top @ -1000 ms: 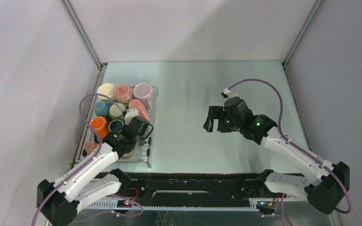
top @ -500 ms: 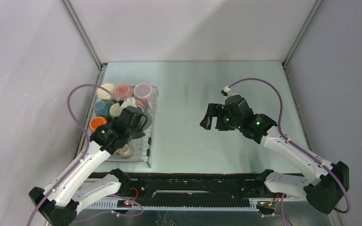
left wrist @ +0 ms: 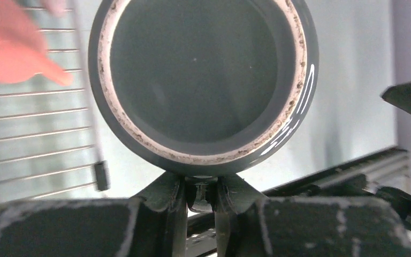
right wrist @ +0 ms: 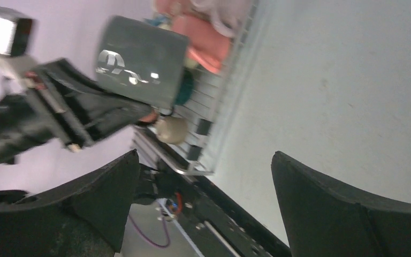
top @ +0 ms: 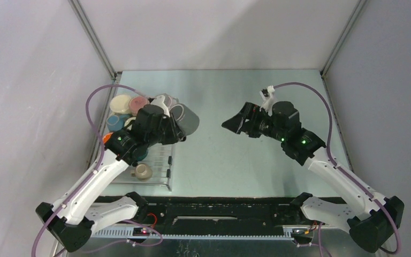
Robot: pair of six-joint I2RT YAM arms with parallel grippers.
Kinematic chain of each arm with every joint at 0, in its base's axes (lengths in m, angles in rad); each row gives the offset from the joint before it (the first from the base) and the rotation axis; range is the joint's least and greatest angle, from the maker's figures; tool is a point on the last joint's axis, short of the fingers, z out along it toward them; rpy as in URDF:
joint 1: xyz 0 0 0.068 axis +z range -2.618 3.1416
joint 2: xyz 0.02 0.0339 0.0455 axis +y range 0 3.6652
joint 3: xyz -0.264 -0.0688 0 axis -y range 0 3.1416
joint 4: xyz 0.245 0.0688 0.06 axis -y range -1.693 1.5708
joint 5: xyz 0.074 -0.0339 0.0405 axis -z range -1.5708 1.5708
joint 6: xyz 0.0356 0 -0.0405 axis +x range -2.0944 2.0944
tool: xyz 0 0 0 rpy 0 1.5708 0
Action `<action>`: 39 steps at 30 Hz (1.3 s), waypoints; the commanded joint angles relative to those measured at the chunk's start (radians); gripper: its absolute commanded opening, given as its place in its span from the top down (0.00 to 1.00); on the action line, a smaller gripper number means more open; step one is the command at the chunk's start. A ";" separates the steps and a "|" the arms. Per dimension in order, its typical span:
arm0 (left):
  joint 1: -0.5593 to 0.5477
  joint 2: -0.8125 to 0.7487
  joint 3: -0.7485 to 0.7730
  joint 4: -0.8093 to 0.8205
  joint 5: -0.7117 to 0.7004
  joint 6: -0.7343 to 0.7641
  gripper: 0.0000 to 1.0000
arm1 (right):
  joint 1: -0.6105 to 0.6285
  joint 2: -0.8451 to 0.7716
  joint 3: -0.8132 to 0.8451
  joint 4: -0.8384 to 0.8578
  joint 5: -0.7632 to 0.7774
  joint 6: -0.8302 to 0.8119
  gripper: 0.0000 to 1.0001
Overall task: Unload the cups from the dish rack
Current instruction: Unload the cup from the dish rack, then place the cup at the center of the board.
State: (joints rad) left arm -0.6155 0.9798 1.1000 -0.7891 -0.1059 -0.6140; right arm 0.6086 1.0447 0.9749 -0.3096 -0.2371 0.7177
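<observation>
A dark grey cup (top: 188, 120) hangs in the air above the right edge of the dish rack (top: 162, 172). My left gripper (top: 173, 131) is shut on its handle, and the left wrist view shows the cup's round mouth (left wrist: 203, 80) just beyond the fingers (left wrist: 200, 188). Several other cups stay in the rack, among them a cream one (top: 120, 102), a pink one (top: 138, 104) and an orange one (top: 107, 138). My right gripper (top: 233, 123) is open over the table, pointing left at the grey cup (right wrist: 142, 61) with nothing between its jaws (right wrist: 204, 155).
A small cream cup (top: 143, 171) lies in the rack's near part. A salmon cup (right wrist: 206, 43) sits behind the lifted one. The left wall stands close to the rack. Pale green table (top: 230, 160) spreads between the rack and the right arm.
My left gripper has lifted the dark grey cup out of the rack and swung it right. My right gripper has tilted up and turned towards it, still open.
</observation>
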 commanded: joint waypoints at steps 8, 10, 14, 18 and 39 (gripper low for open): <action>-0.021 0.056 0.039 0.569 0.371 -0.246 1.00 | -0.102 -0.008 -0.001 0.359 -0.238 0.196 0.06; -0.026 0.077 0.035 0.634 0.398 -0.279 1.00 | -0.108 -0.003 -0.001 0.387 -0.260 0.216 0.08; -0.038 0.110 0.036 0.706 0.453 -0.320 1.00 | -0.109 0.003 -0.001 0.441 -0.281 0.252 0.11; -0.049 0.129 0.018 0.782 0.496 -0.365 1.00 | -0.111 0.011 -0.001 0.479 -0.290 0.274 0.17; -0.103 0.187 -0.111 1.079 0.597 -0.543 1.00 | -0.122 0.009 -0.001 0.562 -0.236 0.352 0.66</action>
State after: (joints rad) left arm -0.7113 1.1881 1.0111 0.1207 0.4557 -1.1210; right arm 0.4911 1.0702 0.9714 0.2104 -0.4980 1.0622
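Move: The dark grey mug, already off the rack and held by its handle in the left hand, has its middle about 5 cm ahead of that hand, 3 cm right and 4 cm above. The open right gripper, where it is headed, lies some 20 cm to the right, 2 cm ahead and 3 cm higher. From the right hand, the mug is about 17 cm left, 3 cm ahead and 1 cm up. In the rack, the coral cup is roughly 12 cm left of the left hand, 9 cm ahead and 14 cm down; the pale pink mug is 10 cm left, 14 cm ahead and 13 cm down. Keeping its pinch on the handle, the left hand brings the grey mug to the right gripper, mouth first: roughly 17 cm right and 10 cm up, rolling its left side down and swinging clockwise. The right hand rises about 12 cm to meet it, rolls its left side up some 30 degrees, and narrows its wide-open fingers around the mug's wall, one inside the mouth and one outside, not yet shut. ##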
